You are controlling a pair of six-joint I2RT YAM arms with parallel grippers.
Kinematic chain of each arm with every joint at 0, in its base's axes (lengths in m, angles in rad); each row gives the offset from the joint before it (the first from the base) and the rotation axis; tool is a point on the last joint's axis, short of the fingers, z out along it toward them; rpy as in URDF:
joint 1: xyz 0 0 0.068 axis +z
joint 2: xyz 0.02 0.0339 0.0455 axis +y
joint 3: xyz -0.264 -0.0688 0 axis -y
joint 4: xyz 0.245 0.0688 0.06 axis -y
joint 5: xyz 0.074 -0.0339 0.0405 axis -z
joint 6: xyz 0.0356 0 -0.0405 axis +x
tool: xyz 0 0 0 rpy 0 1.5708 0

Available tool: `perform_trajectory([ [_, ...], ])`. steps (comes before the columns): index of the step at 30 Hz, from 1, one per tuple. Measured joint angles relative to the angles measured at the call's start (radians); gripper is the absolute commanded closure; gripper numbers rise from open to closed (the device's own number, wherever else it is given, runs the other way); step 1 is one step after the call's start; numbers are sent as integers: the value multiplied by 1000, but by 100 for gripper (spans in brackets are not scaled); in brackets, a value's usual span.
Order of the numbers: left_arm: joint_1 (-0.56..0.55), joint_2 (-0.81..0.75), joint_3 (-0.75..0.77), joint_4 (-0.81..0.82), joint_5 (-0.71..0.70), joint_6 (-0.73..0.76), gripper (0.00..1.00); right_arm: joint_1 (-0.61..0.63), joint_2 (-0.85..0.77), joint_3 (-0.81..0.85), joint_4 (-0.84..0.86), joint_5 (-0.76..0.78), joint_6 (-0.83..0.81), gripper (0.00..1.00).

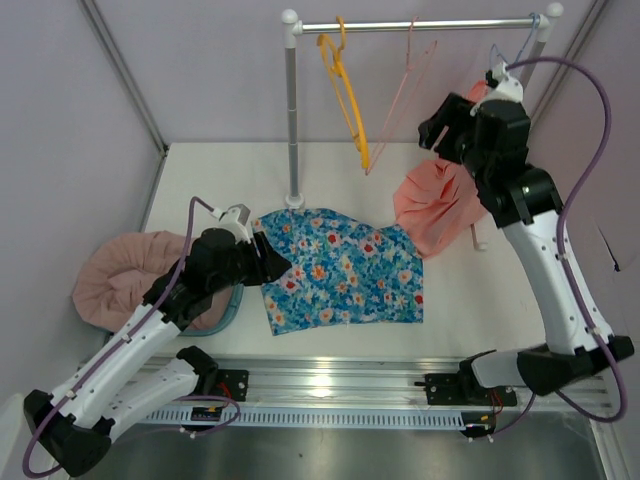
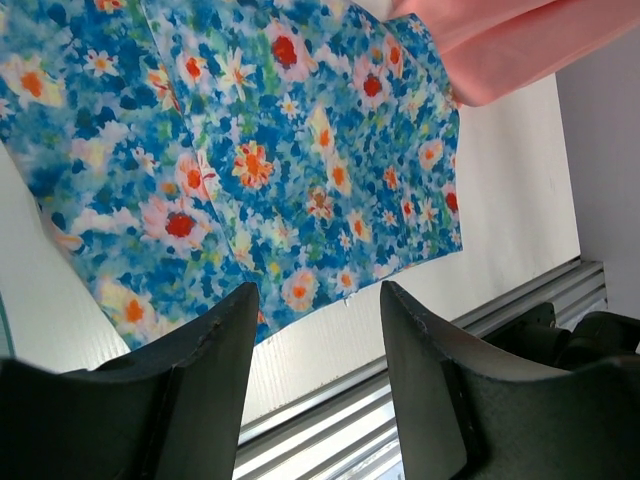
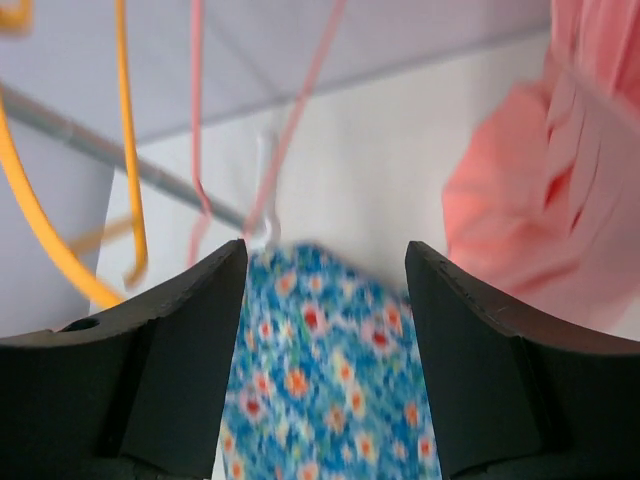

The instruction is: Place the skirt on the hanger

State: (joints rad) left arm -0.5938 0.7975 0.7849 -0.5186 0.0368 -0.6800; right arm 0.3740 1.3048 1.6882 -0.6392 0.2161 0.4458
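The blue floral skirt [image 1: 340,270] lies spread flat on the white table, near the front. My left gripper [image 1: 283,265] is at the skirt's left edge, well above the table. In the left wrist view its jaws [image 2: 320,300] stand open and bare, with the skirt [image 2: 280,150] beyond them. An orange hanger [image 1: 345,95] and a thin pink hanger [image 1: 405,85] hang on the rail [image 1: 420,24]. My right gripper [image 1: 432,135] is raised beside the pink hanger, open [image 3: 327,250] and holding nothing, with the skirt [image 3: 320,370] far below it.
A salmon pink garment [image 1: 435,205] hangs at the skirt's right. A dusty pink cloth [image 1: 115,275] sits at the left edge by a blue-rimmed ring [image 1: 232,308]. The rail's grey post [image 1: 292,130] stands just behind the skirt. A metal track [image 1: 330,385] runs along the front.
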Motion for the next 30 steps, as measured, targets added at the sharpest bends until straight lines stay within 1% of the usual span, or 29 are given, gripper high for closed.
perform_trajectory([
  [2,0,0,4,-10,1,8,42,-23,89,119,23,-5,-29,29],
  [9,0,-6,13,-18,14,34,42,-74,356,410,67,-34,-105,28],
  [13,0,-6,13,-17,24,43,42,-80,472,532,81,-48,-143,27],
  [16,0,-5,13,-17,31,52,42,-79,517,577,82,-49,-168,27],
  [22,0,-6,12,-15,50,60,42,-71,511,560,108,-18,-189,29],
  [27,0,-6,-9,-5,60,61,42,-68,418,400,156,39,-186,30],
  [30,0,-6,-23,-3,70,61,42,-68,352,302,192,53,-185,33],
])
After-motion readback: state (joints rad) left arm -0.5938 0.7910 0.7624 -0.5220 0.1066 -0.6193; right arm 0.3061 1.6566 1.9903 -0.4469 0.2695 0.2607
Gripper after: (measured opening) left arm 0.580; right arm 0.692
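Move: The empty pink hanger hangs about 13 cm ahead of the right hand and 5 cm to its left, at about the hand's height. The orange hanger is level with it but some 14 cm to the hand's left; the blue hanger with the salmon skirt is 12 cm ahead and 13 cm right. The flowered skirt lies on the table about 36 cm below, 7 cm back and 15 cm left. From the left hand the pink hanger is some 28 cm ahead, 22 cm right and 20 cm up. Forward and a little up, the right hand reaches fast for about 14 cm, in under the rod on the right-hand side of the pink hanger, its empty fingers staying wide open. Then it eases back 2 to 3 cm and drifts about 2 cm to the right, ending tipped up and rolled by some 10 degrees, left side lower. No touch on the hanger can be made out. ##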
